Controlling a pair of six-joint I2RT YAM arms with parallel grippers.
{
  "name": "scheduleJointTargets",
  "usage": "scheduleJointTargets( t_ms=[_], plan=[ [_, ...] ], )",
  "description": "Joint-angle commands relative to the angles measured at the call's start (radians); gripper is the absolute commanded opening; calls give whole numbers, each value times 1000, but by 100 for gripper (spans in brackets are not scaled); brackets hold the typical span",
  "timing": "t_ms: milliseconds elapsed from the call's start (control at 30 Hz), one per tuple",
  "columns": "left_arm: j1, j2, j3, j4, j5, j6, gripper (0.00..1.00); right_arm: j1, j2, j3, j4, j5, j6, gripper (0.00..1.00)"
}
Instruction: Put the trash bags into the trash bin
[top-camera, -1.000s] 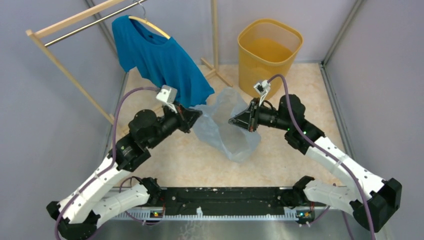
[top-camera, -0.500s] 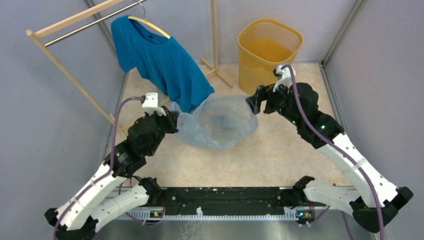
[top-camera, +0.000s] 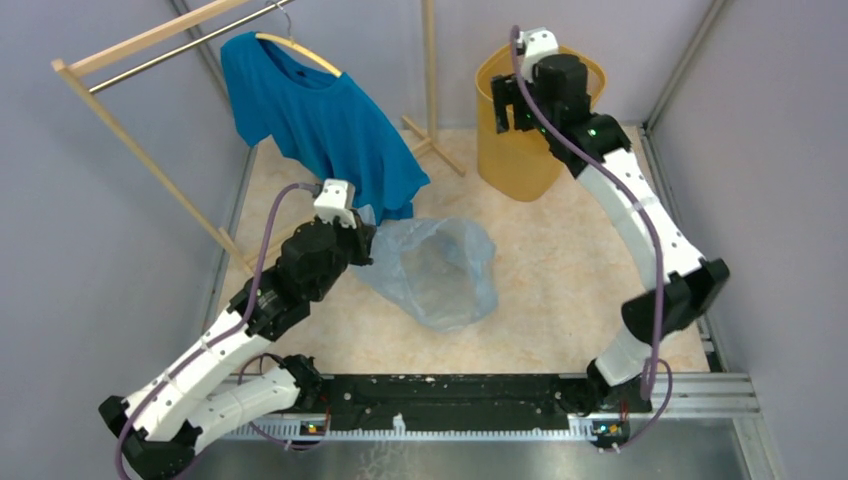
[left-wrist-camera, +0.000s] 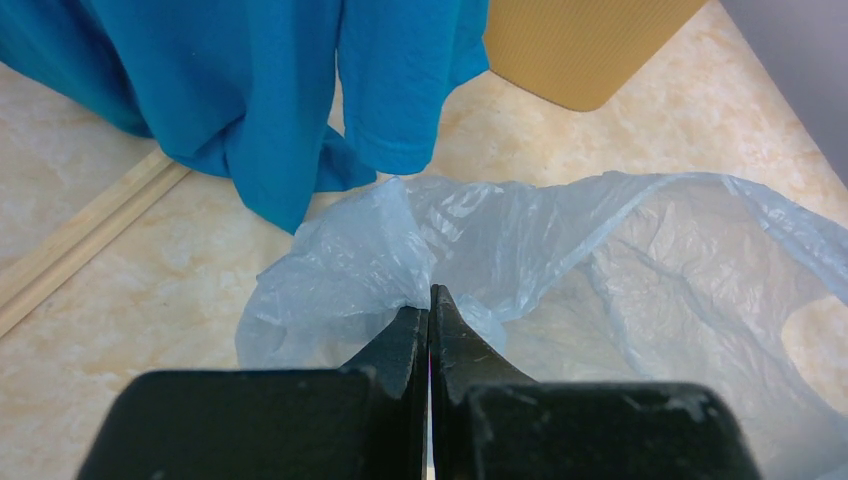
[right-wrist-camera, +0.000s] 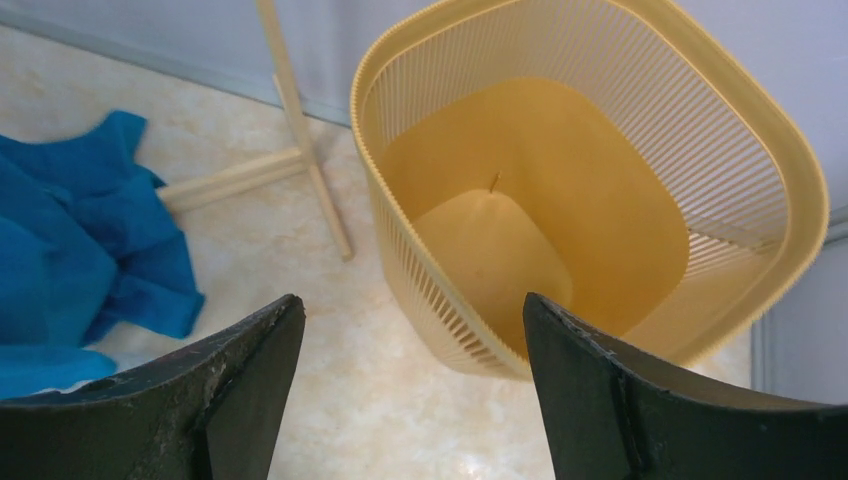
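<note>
The trash bag (top-camera: 440, 270), a pale blue-grey film, hangs from my left gripper with its mouth open. My left gripper (top-camera: 365, 245) is shut on its left edge; in the left wrist view the fingertips (left-wrist-camera: 430, 295) pinch a bunched fold of the bag (left-wrist-camera: 640, 250). The yellow trash bin (top-camera: 520, 150) stands upright at the back right, nothing inside it. My right gripper (top-camera: 508, 100) hangs open at the bin's near-left rim, holding nothing. In the right wrist view its jaws (right-wrist-camera: 410, 305) stand wide apart above the floor beside the bin (right-wrist-camera: 620, 160).
A teal T-shirt (top-camera: 320, 120) hangs from a wooden rack (top-camera: 150, 40) at the back left, its hem just behind the bag (left-wrist-camera: 250, 90). The rack's upright post (top-camera: 430, 60) and floor foot (right-wrist-camera: 300, 120) stand left of the bin. Grey walls close in the sides.
My right gripper has let go of the bag's right edge, opened and swung up and back to the bin. The bag's right side has sagged. My left gripper keeps its grip.
</note>
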Motion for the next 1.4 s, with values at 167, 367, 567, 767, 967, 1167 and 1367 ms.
scheduleJointTargets(
  t_ms=[167,367,567,767,967,1167,1367],
  plan=[
    [0,24,55,39,-6,42,0,-13,293,316,-217,93,-248,67],
    [0,46,71,43,-19,69,0,-18,352,330,-258,136,-301,37],
    [0,61,78,52,-8,74,0,-18,306,275,-261,102,-275,18],
    [0,74,99,64,10,98,0,20,231,277,-372,93,-196,0],
    [0,68,126,76,-15,157,0,153,119,179,-466,138,-115,0],
    [0,65,138,81,-8,171,0,228,-34,3,-435,5,13,0],
    [0,71,142,82,17,152,0,345,-125,-127,-367,-67,78,0]
  ],
)
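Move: The trash bin's middle is roughly 12 cm ahead of my open right hand, 12 cm to its right and 24 cm below it. The rack foot stands about 14 cm ahead of that hand, 10 cm left and 37 cm down; the held bag hangs some 23 cm behind it, 13 cm left and 24 cm down. From my left hand, which pinches the bag, the bin lies about 32 cm ahead, 39 cm right and 14 cm below; the blue shirt hangs some 20 cm ahead and 8 cm left, about level. My right hand dips about 9 cm and reaches 6 cm forward, rolling its left side down and tipping downward, and its fingers close on the near-left part of the bin's rim. Pinching that wall, I pull back nearly 20 cm and somewhat left, turning a little counter-clockwise. My left hand keeps its pinch on the bag and later rises about 3 cm. ##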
